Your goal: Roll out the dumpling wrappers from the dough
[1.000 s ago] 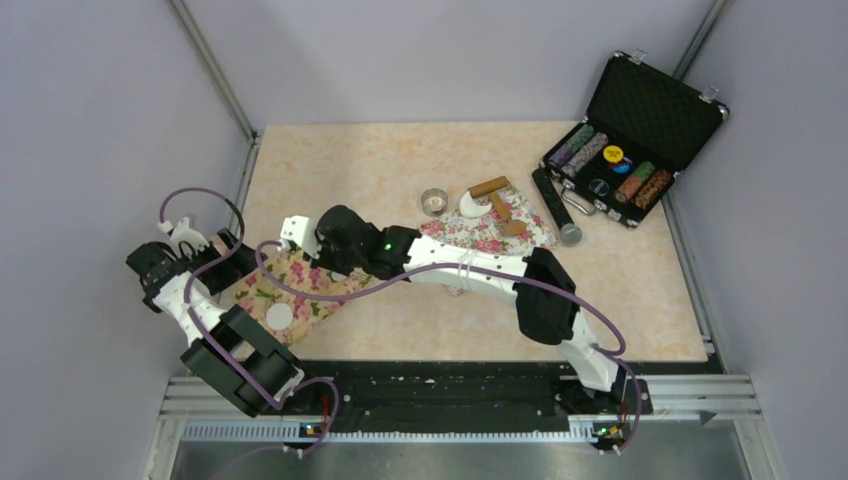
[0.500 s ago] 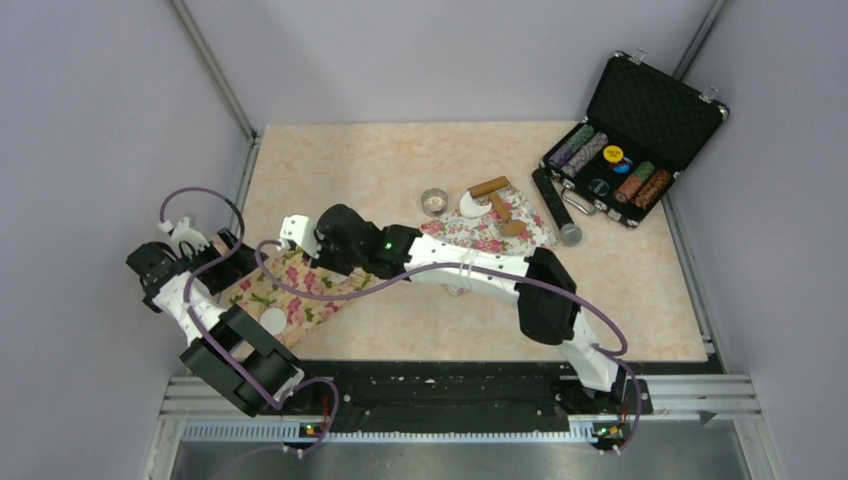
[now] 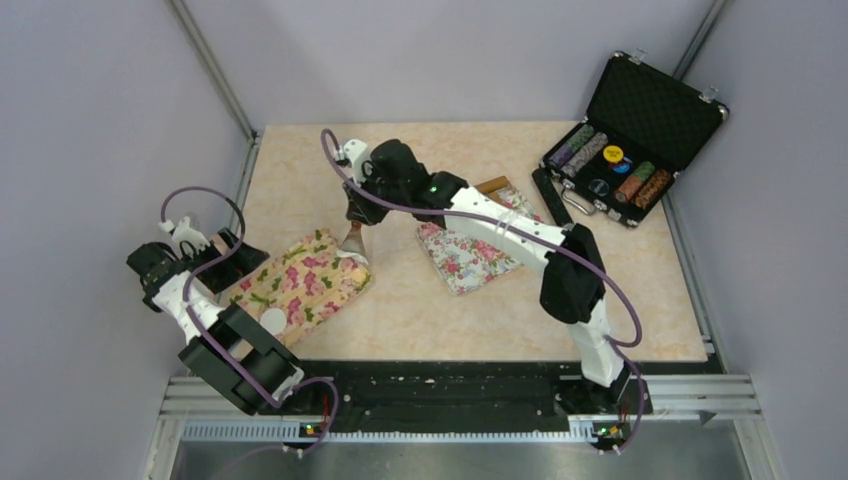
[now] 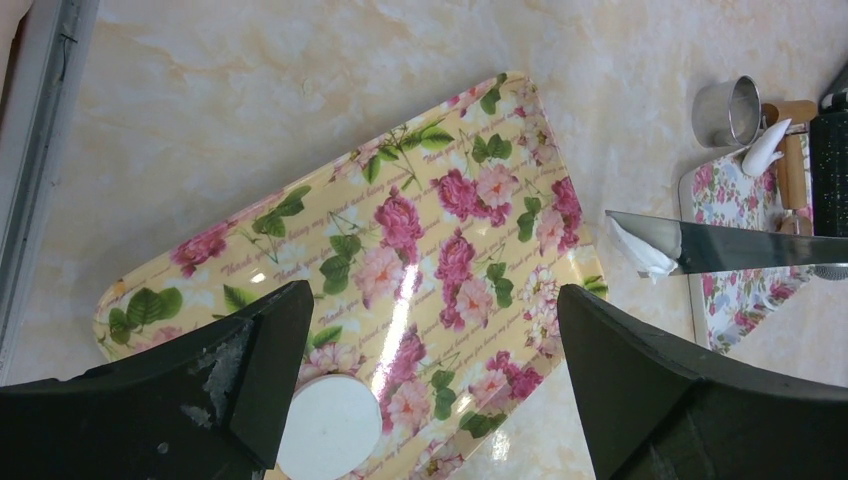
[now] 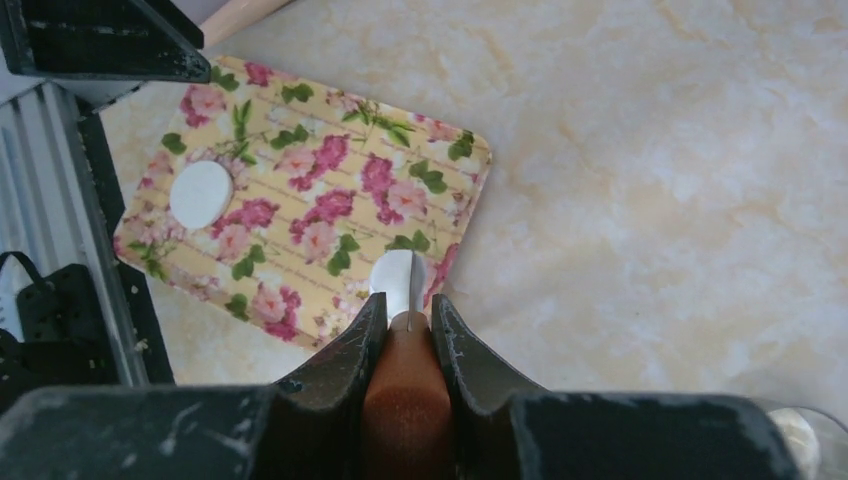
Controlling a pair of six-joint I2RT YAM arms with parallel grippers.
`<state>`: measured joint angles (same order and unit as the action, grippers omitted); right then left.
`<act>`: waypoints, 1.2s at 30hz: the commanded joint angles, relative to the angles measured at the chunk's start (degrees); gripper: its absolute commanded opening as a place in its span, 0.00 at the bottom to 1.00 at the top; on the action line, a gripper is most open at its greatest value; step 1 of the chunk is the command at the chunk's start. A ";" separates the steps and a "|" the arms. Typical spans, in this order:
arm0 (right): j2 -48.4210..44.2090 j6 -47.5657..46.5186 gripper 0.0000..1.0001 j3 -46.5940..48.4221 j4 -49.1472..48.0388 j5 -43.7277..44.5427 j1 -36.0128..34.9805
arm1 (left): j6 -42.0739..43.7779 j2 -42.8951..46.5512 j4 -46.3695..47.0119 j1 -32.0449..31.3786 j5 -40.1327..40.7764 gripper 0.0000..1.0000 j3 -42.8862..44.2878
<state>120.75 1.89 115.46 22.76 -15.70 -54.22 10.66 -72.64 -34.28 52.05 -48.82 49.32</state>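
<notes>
One dumpling wrapper (image 4: 325,440), a flat white disc, lies on the near end of the yellow floral tray (image 4: 430,230); it also shows in the overhead view (image 3: 273,320) and the right wrist view (image 5: 201,194). My left gripper (image 4: 430,380) hovers open above it, holding nothing. My right gripper (image 5: 405,315) is shut on the brown wooden handle (image 5: 405,400) of a metal-bladed scraper (image 4: 720,245). A white lump of dough (image 4: 640,250) clings to the blade tip over the tray's far right edge. Another piece of dough (image 4: 765,150) lies by the ring cutter (image 4: 728,110).
A white floral board (image 3: 470,250) lies right of the yellow tray (image 3: 300,285), with a wooden rolling pin (image 3: 490,185) at its far end. An open black case of poker chips (image 3: 620,150) and a black cylinder (image 3: 555,200) sit at the back right. A metal rail runs along the table's left edge.
My right arm has risen and swung back off the yellow tray, with the scraper in it, so the blade now hangs at the tray's far right edge. The left arm has stayed put.
</notes>
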 commanded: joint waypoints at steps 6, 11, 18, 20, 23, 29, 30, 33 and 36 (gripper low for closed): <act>-4.56 -8.52 0.00 2.59 -0.43 8.60 -8.39 | 1.38 0.09 0.54 0.38 -3.20 0.97 0.01; -3.28 -20.76 0.00 0.73 -2.33 28.02 -13.87 | 1.43 0.79 0.82 0.41 -2.88 0.97 -0.30; -2.58 -7.98 0.00 1.36 0.56 7.32 -9.98 | 1.60 0.45 0.58 0.35 -3.29 0.97 -0.27; -2.13 -9.12 0.00 2.47 1.38 12.08 -12.05 | 1.57 0.55 0.51 0.36 -3.30 0.97 -0.28; -2.27 -5.55 0.00 1.70 -0.05 1.65 -9.50 | 1.69 0.70 0.54 0.42 -3.38 0.97 -0.32; 0.05 9.30 0.00 3.51 -0.82 -11.08 -6.71 | 1.50 1.09 0.60 0.49 -2.58 0.97 -0.27; 0.51 5.89 0.00 4.81 1.19 -6.16 -6.62 | 1.22 1.20 0.93 0.46 -1.74 0.97 -0.33; -1.87 -7.49 0.00 2.79 2.00 10.11 -11.88 | 0.46 0.95 2.50 0.14 0.98 0.97 -0.01; -1.19 4.85 0.00 3.40 1.72 -5.98 -6.97 | 0.59 -0.18 3.07 -1.94 4.86 0.97 0.98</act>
<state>120.95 -1.43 117.01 26.68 -11.27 -63.66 10.79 -72.64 -33.80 51.83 -48.01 49.32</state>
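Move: The right hand holds the scraper blade-down, a white dough round clinging to its end some 14 cm below the grip. The yellow floral board it is being brought over has its middle about 14 cm to this hand's left, 7 cm back and 19 cm down; the flat wrapper already on it lies roughly 19 cm left and 14 cm back. From the idle left hand, the board's middle is about 7 cm right, 2 cm back and 14 cm below. Back and to the left, almost level, the right hand carries the scraper about 8 cm back and 3 to 4 cm left, bringing the dough from the board's far right corner in over its right half. The wrist tilts up some 15 degrees midway and mostly returns, the hand jerking a little to and fro near the end; the fingers keep their grip on the handle. ##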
